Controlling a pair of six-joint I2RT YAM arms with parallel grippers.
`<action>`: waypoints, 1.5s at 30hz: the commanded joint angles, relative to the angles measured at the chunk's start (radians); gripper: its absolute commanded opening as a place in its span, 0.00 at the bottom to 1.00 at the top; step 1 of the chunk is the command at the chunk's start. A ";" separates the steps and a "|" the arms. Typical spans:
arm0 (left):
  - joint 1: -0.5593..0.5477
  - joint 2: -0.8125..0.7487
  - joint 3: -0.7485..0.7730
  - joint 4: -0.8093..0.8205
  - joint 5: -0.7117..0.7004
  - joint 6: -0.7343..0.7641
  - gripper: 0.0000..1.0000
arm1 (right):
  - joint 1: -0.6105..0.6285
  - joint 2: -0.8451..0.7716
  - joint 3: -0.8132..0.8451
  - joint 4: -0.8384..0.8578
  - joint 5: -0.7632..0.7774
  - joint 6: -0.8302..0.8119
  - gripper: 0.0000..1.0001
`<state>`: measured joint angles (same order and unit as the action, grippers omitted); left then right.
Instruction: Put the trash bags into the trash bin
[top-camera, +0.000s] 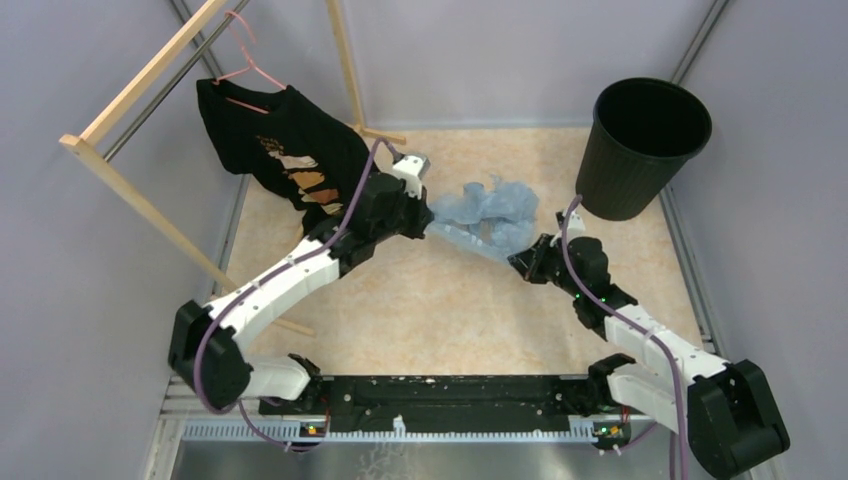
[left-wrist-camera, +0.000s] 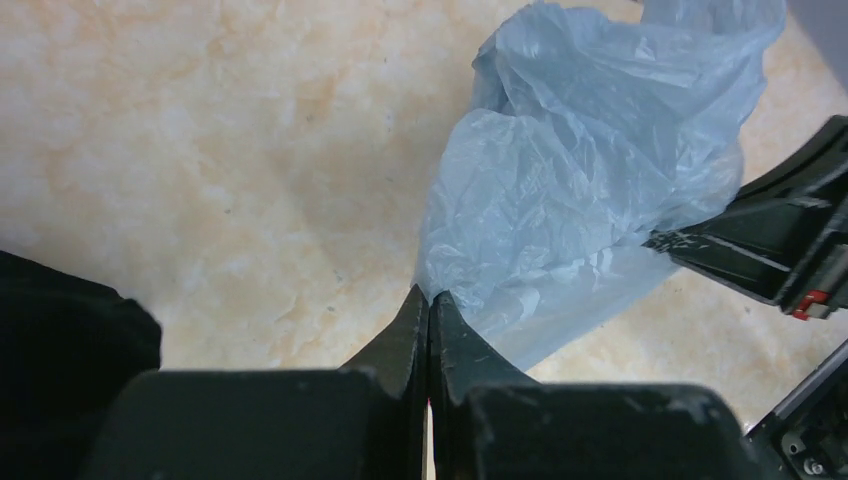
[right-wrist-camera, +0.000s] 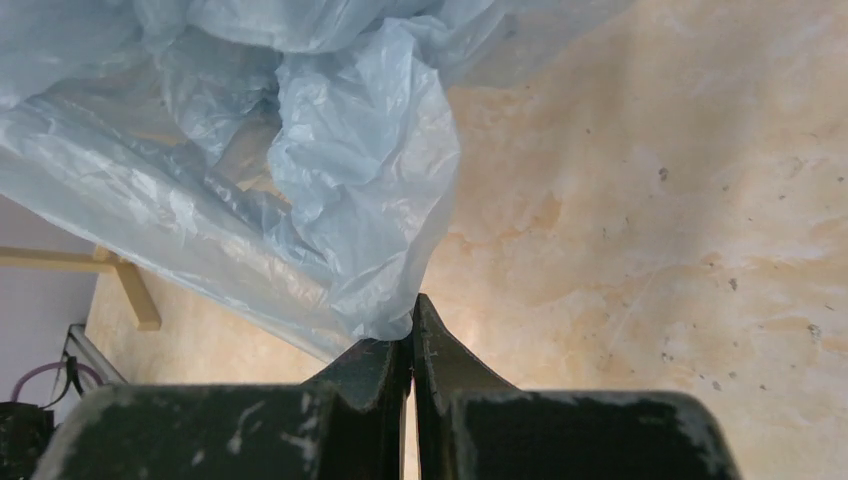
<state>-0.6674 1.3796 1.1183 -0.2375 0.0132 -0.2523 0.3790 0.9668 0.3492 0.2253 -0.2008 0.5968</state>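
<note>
The trash bag (top-camera: 492, 208) is a crumpled pale-blue film, held just above the tan table at mid-table between my two grippers. My left gripper (top-camera: 432, 216) is shut on its left corner. In the left wrist view the film (left-wrist-camera: 580, 170) runs out from the closed tips (left-wrist-camera: 430, 298). My right gripper (top-camera: 520, 262) is shut on the bag's lower right edge. In the right wrist view the bag (right-wrist-camera: 330, 170) bunches over the closed tips (right-wrist-camera: 412, 312). The black ribbed trash bin (top-camera: 645, 145) stands upright at the back right, with no bag in it.
A black T-shirt (top-camera: 290, 150) hangs on a pink hanger from a wooden rack (top-camera: 130, 190) at the back left, close behind my left arm. The right gripper's body (left-wrist-camera: 770, 240) shows at the right of the left wrist view. Grey walls enclose the table.
</note>
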 joint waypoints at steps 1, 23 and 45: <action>0.011 -0.118 -0.087 0.152 -0.147 0.026 0.00 | 0.003 0.032 -0.023 -0.003 0.007 0.015 0.00; 0.008 -0.180 -0.144 0.292 0.187 0.078 0.00 | 0.003 -0.092 0.160 -0.270 0.085 -0.211 0.68; 0.009 -0.179 -0.183 0.411 0.457 0.032 0.00 | 0.276 0.082 0.203 0.037 -0.178 -0.213 0.80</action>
<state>-0.6609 1.1957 0.9298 0.0994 0.4118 -0.2146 0.6144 0.9989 0.5117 0.1276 -0.3714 0.3702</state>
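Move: Both hands already hold the bag stretched between them. Its bulk lies about 13 cm to the right of the left hand, 7 cm farther out and 12 cm lower; from the right hand it is some 5 cm left, 10 cm ahead and slightly below. The trash bin stands about 24 cm right of the right hand and 21 cm ahead. The black shirt hangs roughly 26 cm left of the left hand and 13 cm farther out. Dipping about 3 cm, then rising again, the right hand opens wide and lets go of the bag's edge; then it swings left about 8 cm, back and up, turning counter-clockwise, to the bag hanging by the left gripper. The left hand keeps its pinch, drawing the bag up and back about 6 cm each and somewhat right, turning clockwise. ##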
